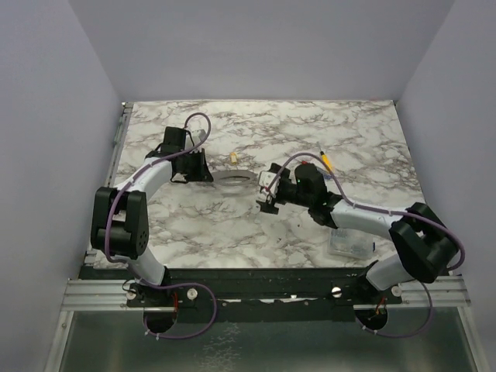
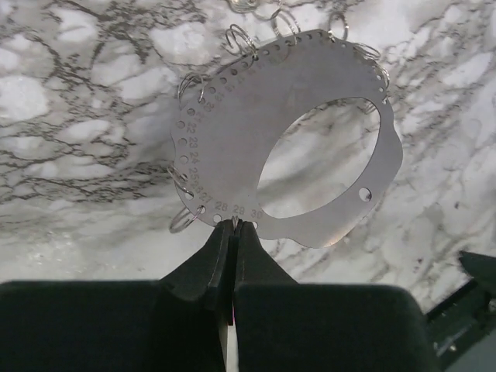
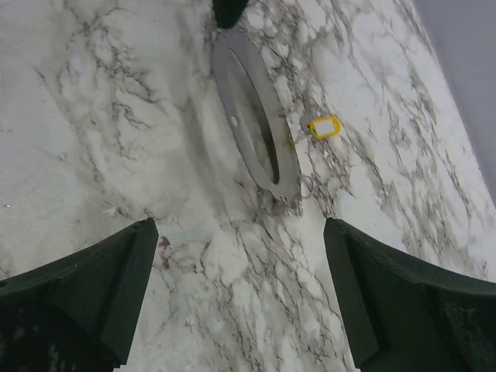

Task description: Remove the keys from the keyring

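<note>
The keyring (image 2: 232,132) is a flat grey metal hoop with numbered holes along its rim and several small wire rings hanging from them. It is held up above the marble table (image 1: 232,181). My left gripper (image 2: 235,225) is shut on its near edge, by the holes marked 28 to 30. In the top view the left gripper (image 1: 203,172) sits at the hoop's left side. A small yellow key (image 3: 324,125) tag lies on the table just beyond the hoop (image 3: 229,93), also seen as the tag (image 1: 232,158) from above. My right gripper (image 3: 240,229) hangs open and empty, short of the hoop's right end (image 1: 266,198).
A clear plastic box (image 1: 349,244) stands near the right arm's base. A yellow-handled stick tool (image 1: 328,161) lies at the right behind the right arm. Loose wire rings (image 2: 184,221) stick out around the hoop's rim.
</note>
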Controlling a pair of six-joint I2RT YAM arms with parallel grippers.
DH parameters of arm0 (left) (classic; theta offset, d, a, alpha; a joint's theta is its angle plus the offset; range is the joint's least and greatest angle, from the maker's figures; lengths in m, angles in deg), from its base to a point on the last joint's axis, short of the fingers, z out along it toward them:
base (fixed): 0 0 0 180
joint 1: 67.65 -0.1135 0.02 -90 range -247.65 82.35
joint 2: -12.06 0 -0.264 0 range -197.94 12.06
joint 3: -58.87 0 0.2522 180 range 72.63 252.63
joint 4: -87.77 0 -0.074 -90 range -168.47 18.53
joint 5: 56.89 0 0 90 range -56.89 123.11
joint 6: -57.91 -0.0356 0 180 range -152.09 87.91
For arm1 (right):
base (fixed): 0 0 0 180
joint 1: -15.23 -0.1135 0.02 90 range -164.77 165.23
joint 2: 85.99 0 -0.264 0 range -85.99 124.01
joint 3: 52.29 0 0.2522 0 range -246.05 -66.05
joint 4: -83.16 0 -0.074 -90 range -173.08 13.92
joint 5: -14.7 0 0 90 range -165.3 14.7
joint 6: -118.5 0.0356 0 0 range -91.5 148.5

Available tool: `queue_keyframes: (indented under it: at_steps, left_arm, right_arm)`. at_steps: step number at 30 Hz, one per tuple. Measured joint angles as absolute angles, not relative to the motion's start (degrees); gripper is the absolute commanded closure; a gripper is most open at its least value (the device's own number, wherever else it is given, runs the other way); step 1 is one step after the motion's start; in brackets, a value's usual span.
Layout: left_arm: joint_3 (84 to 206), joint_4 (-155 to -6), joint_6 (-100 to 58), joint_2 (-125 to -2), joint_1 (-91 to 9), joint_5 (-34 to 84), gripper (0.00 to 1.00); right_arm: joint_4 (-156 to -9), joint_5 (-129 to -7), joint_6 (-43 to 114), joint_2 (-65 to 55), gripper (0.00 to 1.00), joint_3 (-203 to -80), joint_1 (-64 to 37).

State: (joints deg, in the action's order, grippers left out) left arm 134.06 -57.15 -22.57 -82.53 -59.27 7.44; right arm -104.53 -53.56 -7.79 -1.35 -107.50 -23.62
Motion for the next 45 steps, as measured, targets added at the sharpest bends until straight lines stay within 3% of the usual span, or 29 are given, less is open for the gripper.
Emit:
queue_keyframes:
  at_steps: [8,12,15,17,29,33,34,36,39,40,43,45]
  left_arm:
    - [135.1,-50.9,-19.2,-80.3,-59.3,0.4,1.00]
    - [135.1,-49.5,-18.7,-77.7,-59.3,-1.4,1.00]
    - [135.0,-48.9,-18.7,-75.8,-59.3,-1.9,1.00]
    - [134.7,-48.7,-18.8,-74.4,-59.3,-2.1,1.00]
    - [132.5,-47.9,-20.1,-71.3,-59.3,-2.5,1.00]
    - [131.9,-47.6,-20.6,-70.5,-59.3,-2.7,1.00]
    - [131.9,-47.5,-20.8,-70.1,-59.3,-2.7,0.95]
    - [131.9,-47.0,-21.3,-69.4,-59.3,-2.7,0.81]
    - [131.9,-46.3,-22.4,-68.6,-59.3,-3.1,0.36]
    - [131.9,-46.3,-22.8,-68.3,-59.3,-3.2,0.24]
    - [133.4,-45.5,-25.5,-67.0,-59.8,-4.0,0.03]
    - [136.0,-44.4,-27.9,-66.2,-60.2,-4.5,0.01]
  right_arm:
    - [-124.1,-59.5,-15.7,4.6,0.05,-99.4,-33.4]
    - [-131.9,-61.7,-18.0,9.2,0.19,-99.2,-33.8]
    - [-135.0,-62.1,-19.2,11.1,0.38,-99.3,-33.7]
    - [-135.8,-62.0,-19.7,11.8,0.45,-99.5,-33.7]
    - [-125.6,-56.4,-11.8,11.9,0.62,-108.0,-33.7]
    - [-119.0,-54.5,-7.5,11.9,0.90,-112.2,-33.7]
    - [-117.6,-54.3,-6.7,11.9,0.96,-113.0,-33.7]
    - [-115.4,-54.2,-5.0,11.9,0.99,-114.1,-33.7]
    - [-111.0,-54.0,-2.7,11.3,0.99,-116.2,-33.1]
    - [-108.6,-53.9,-1.9,10.8,0.99,-116.9,-33.0]
    - [-102.2,-52.8,0.0,9.0,0.99,-118.6,-32.2]
    - [-97.8,-51.5,0.7,7.6,0.99,-120.2,-31.6]
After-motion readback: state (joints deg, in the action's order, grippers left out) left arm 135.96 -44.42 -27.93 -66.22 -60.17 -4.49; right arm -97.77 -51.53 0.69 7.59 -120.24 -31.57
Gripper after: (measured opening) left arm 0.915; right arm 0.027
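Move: The keyring plate is already pinched and part-lifted in my shut left fingers; its middle lies about 6 cm right, 1 cm ahead and 2 cm below them. From my open right hand that middle is some 9 cm left, 3 cm ahead and 6 cm down. The yellow-headed key lies on the table roughly 11 cm ahead and 11 cm left of the right hand; the red-blue tool is about 10 cm ahead and 12 cm right of it, both some 10 cm lower. My left hand draws the keyring plate about 6 cm back and as much up, while my right hand first swings back, left and down, then goes on left to it, some 9 cm in all, tipping its fingers up about 20 degrees and level again. The right fingers close across the plate's right-hand part and pinch it; only then do the left fingers open wide and lift clear. ##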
